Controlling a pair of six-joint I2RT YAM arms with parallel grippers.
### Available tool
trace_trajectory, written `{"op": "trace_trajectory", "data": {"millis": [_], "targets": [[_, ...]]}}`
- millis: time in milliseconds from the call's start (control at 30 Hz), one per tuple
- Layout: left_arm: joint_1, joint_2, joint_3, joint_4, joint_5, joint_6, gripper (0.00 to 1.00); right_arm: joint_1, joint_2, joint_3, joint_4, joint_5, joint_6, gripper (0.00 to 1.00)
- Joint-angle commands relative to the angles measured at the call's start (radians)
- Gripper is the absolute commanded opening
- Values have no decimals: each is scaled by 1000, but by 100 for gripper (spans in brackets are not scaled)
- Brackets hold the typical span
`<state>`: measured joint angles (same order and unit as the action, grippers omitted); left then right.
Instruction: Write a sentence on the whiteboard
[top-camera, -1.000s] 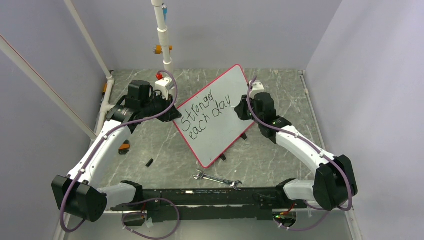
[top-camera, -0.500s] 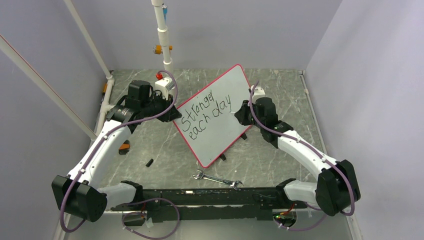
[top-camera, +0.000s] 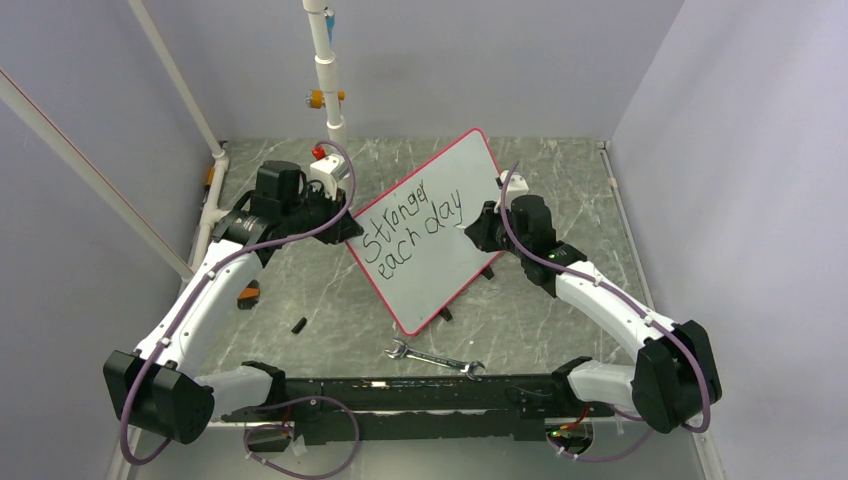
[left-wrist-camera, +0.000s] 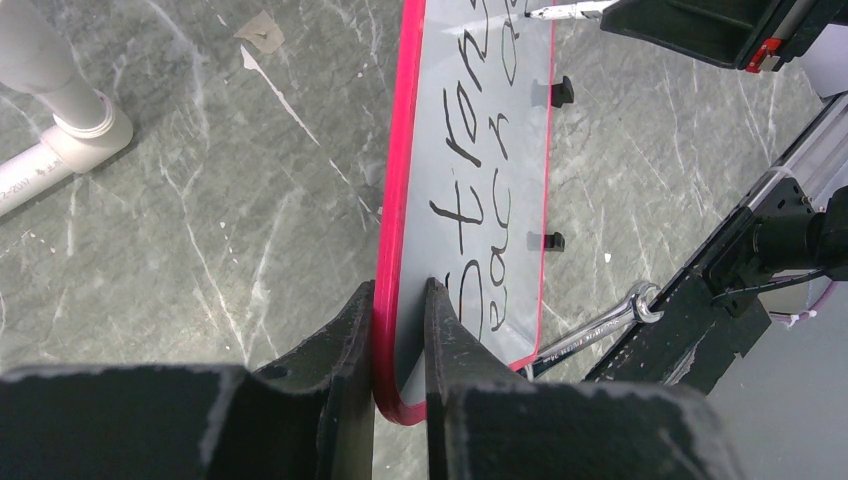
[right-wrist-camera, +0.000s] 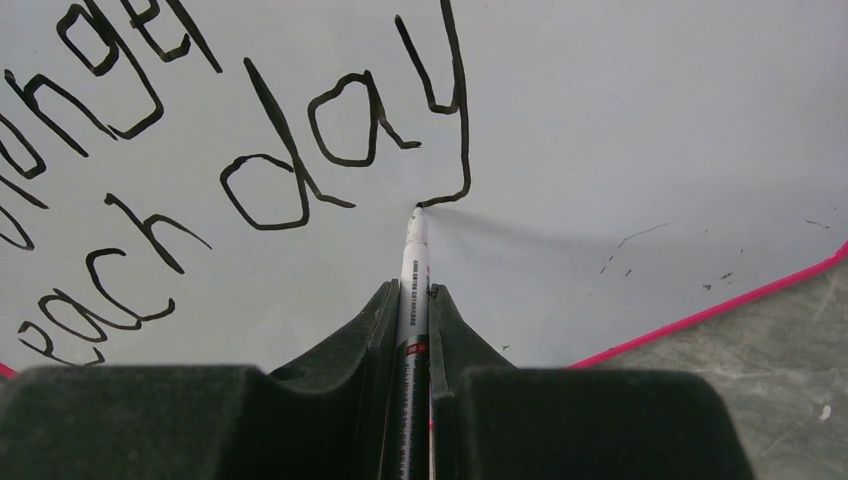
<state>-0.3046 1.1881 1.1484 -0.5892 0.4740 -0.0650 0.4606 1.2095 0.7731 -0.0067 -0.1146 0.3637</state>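
Note:
The whiteboard (top-camera: 440, 275), white with a red-pink rim, stands tilted on the marbled table. My left gripper (top-camera: 345, 232) is shut on its left rim; in the left wrist view the fingers (left-wrist-camera: 400, 290) pinch the red rim (left-wrist-camera: 395, 200) near a rounded corner. The sentence (top-camera: 410, 228) reads "Stronger each day" in black, in two lines. My right gripper (top-camera: 478, 228) is shut on a white marker (right-wrist-camera: 413, 260). Its tip touches the board (right-wrist-camera: 620, 120) at the end of the tail of the "y" in "day" (right-wrist-camera: 300, 160).
A steel wrench (top-camera: 435, 358) lies near the front, just ahead of the arm bases. A small black cap (top-camera: 298, 325) and an orange object (top-camera: 248, 296) lie left of the board. A white pipe (top-camera: 325, 70) stands at the back. Walls enclose three sides.
My right gripper has slid the marker a little down and to the left across the board, by the "y". The left gripper and the board have stayed put.

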Motion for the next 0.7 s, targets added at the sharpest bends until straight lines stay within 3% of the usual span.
{"op": "trace_trajectory", "data": {"millis": [0, 267, 667], "targets": [[7, -24, 7, 36, -134, 110, 0, 9, -3, 42, 39, -41, 18, 0], [6, -25, 7, 37, -132, 108, 0, 9, -76, 69, 24, -28, -1, 0], [7, -27, 6, 41, -122, 105, 0, 5, -158, 10, -56, 234, -50, 0]]}}
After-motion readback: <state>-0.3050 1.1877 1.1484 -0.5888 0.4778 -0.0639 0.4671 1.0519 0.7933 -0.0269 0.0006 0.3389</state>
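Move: The marker in the right hand already touches the whiteboard at the end of the y's tail, about 5 cm ahead of the hand, 4 cm to its left and 3 cm below. The word "day" is centred roughly 7 cm ahead, 7 cm left and 1 cm below, with the whiteboard's middle some 3 cm ahead, 9 cm left and 2 cm below. From the left hand, that tail lies about 7 cm ahead, 21 cm to the right and 10 cm lower. The right hand, keeping its grip on the marker, first eases barely 1 cm left as it starts to rise, drawing the last bit of the y's tail with a small upward hook, then takes the tip off the whiteboard in a quickening lift of about 6 cm that swings some 2 cm to the right of where it began, the fingers tipping up about 10 degrees and turning slightly clockwise. The left hand stays put, still pinching the whiteboard's corner and holding the slanted board for the writing. ##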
